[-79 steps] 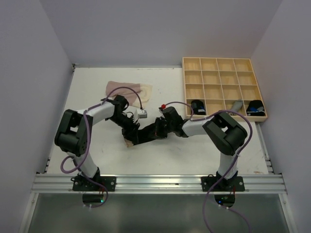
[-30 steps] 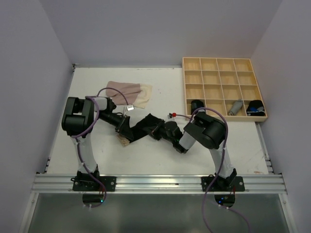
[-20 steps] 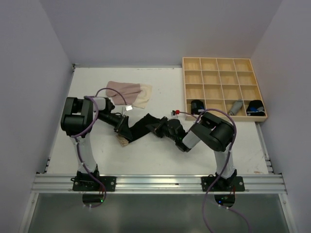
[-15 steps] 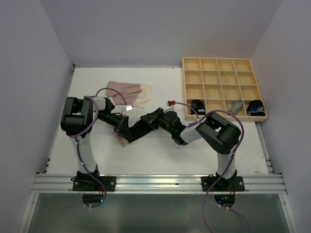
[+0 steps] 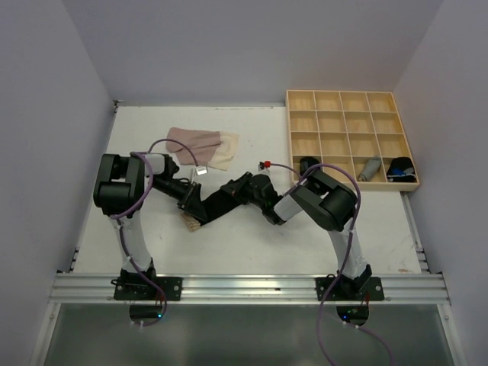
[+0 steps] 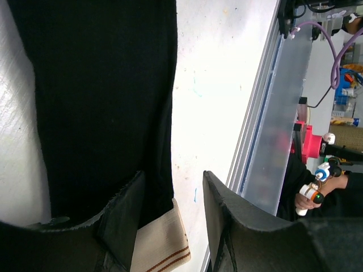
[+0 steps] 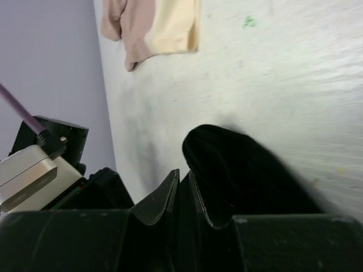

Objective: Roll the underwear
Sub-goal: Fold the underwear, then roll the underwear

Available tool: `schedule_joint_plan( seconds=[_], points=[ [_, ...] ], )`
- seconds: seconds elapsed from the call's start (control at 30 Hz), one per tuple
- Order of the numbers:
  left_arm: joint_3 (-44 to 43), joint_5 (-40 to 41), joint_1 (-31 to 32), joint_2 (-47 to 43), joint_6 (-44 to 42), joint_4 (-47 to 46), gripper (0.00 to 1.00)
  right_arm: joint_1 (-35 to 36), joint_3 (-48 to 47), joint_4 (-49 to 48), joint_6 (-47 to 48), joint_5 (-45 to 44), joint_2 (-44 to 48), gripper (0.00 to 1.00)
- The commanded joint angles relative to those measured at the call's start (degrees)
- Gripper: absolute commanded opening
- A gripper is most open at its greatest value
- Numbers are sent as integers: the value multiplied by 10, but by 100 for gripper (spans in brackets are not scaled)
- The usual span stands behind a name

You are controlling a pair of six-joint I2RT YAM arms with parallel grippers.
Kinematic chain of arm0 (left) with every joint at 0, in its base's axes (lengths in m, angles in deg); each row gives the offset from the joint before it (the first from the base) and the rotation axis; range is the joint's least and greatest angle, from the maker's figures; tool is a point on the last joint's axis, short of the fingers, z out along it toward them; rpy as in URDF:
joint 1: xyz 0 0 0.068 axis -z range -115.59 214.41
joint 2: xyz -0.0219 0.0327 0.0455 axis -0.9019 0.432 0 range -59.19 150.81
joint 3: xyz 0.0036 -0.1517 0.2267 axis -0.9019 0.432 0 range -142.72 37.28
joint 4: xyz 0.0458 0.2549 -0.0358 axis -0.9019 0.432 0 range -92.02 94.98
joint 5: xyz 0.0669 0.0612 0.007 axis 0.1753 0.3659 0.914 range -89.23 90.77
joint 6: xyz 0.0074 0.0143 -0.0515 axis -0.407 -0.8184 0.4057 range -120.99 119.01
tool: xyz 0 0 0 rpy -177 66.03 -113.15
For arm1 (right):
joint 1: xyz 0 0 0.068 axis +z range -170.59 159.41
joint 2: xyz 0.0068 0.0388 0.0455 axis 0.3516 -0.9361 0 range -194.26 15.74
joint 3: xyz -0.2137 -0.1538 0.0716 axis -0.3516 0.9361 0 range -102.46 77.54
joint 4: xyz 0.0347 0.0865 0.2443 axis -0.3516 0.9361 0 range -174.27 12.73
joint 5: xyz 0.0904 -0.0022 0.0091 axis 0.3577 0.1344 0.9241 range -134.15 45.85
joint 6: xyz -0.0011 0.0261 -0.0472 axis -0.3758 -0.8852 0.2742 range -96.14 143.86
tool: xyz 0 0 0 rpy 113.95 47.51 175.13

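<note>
A black underwear (image 5: 217, 202) lies stretched on the white table between my two grippers. Its beige waistband (image 6: 164, 241) with brown stripes shows at the left gripper (image 5: 192, 207). In the left wrist view that gripper (image 6: 172, 174) stands open, one finger on the black cloth (image 6: 96, 85) and the other over bare table. My right gripper (image 5: 245, 185) is at the cloth's other end. Its jaws (image 7: 184, 177) stand a narrow dark slit apart. A raised fold of black cloth (image 7: 238, 164) bulges against one finger; whether cloth sits in the slit is hidden.
A pile of pale beige-pink underwear (image 5: 202, 145) lies behind the grippers and shows in the right wrist view (image 7: 153, 28). The wooden compartment tray (image 5: 352, 93) at the back right holds rolled garments in its front row (image 5: 310, 168) (image 5: 370, 168). A metal rail runs along the near edge.
The right gripper has swung up and left toward the left gripper, bringing the black cloth's end with it, and its jaws have parted slightly. The left arm has moved a little over the last second.
</note>
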Motion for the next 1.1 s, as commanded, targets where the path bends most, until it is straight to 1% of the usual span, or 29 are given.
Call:
schedule_joint_plan(
  seconds=[0.0, 0.1, 0.13, 0.17, 0.23, 0.27, 0.33, 0.37, 0.4, 0.5, 0.57, 0.7, 0.73, 0.87, 0.9, 0.97, 1.0, 1.03, 1.07],
  points=[
    [22, 130, -9, 11, -44, -66, 52, -15, 11, 8, -6, -42, 0, 17],
    [26, 129, -8, 10, -53, -61, 54, -21, 4, 17, 0, -37, -1, 17],
    [25, 118, -8, 7, -67, -50, 54, -25, -4, 24, 4, -30, -5, 17],
    [21, 107, -8, 5, -83, -39, 55, -27, -28, 30, 13, -5, -13, 17],
    [18, 84, -8, -14, -108, -17, 56, -32, -54, 59, 31, 13, -21, 17],
    [15, 76, -8, -22, -119, -8, 56, -34, -85, 68, 40, 18, -30, 16],
    [11, 68, -6, -40, -141, 19, 57, -39, -110, 105, 65, 55, -34, 17],
    [11, 66, -4, -45, -150, 28, 57, -41, -141, 115, 76, 69, -39, 17],
    [12, 68, -3, -48, -163, 42, 57, -45, -161, 146, 85, 102, -50, 17],
    [12, 62, -1, -67, -215, 86, 57, -51, -222, 166, 112, 159, -70, 17],
    [11, 53, -3, -82, -242, 100, 57, -52, -261, 185, 135, 182, -69, 17],
    [-14, 23, -3, -126, -260, 128, 57, -51, -272, 214, 153, 208, -27, 18],
    [-26, 17, -3, -128, -259, 128, 57, -50, -269, 219, 153, 215, -1, 18],
    [-48, 8, -8, -116, -239, 123, 57, -43, -211, 236, 153, 225, 45, 19],
    [-50, 10, -10, -101, -212, 102, 56, -41, -200, 229, 150, 227, 52, 19],
    [-53, 12, -22, -83, -184, 80, 55, -41, -171, 232, 147, 225, 60, 19],
    [-55, 15, -26, -67, -148, 51, 54, -41, -161, 227, 147, 226, 61, 19],
    [-54, 14, -36, -61, -135, 37, 54, -41, -146, 224, 147, 225, 57, 19],
    [-51, 15, -39, -54, -94, 1, 54, -41, -140, 216, 146, 224, 53, 19]
  ],
)
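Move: The black underwear lies slantwise between the hands. Its middle is about 7 cm back and 4 cm to the left of the right hand, whose tips are at its far right end, a centimetre or two above its middle. From the left hand that middle is some 4 cm ahead and 4 cm right, with the tan waistband about 3 cm left and 1 cm back. The pink-and-cream garment lies roughly 12 cm ahead and 8 cm left of the right hand. The underwear's far right end is pushed forward and left by the nearly shut right fingers, low over the table for about 6 cm; they then climb off it to some 7 cm up while drawing back, the hand turning about 20 degrees counter-clockwise. The half-open left hand lifts clear of the waistband end, rising nearly 5 cm with a wrist roll, then eases forward and starts down. ##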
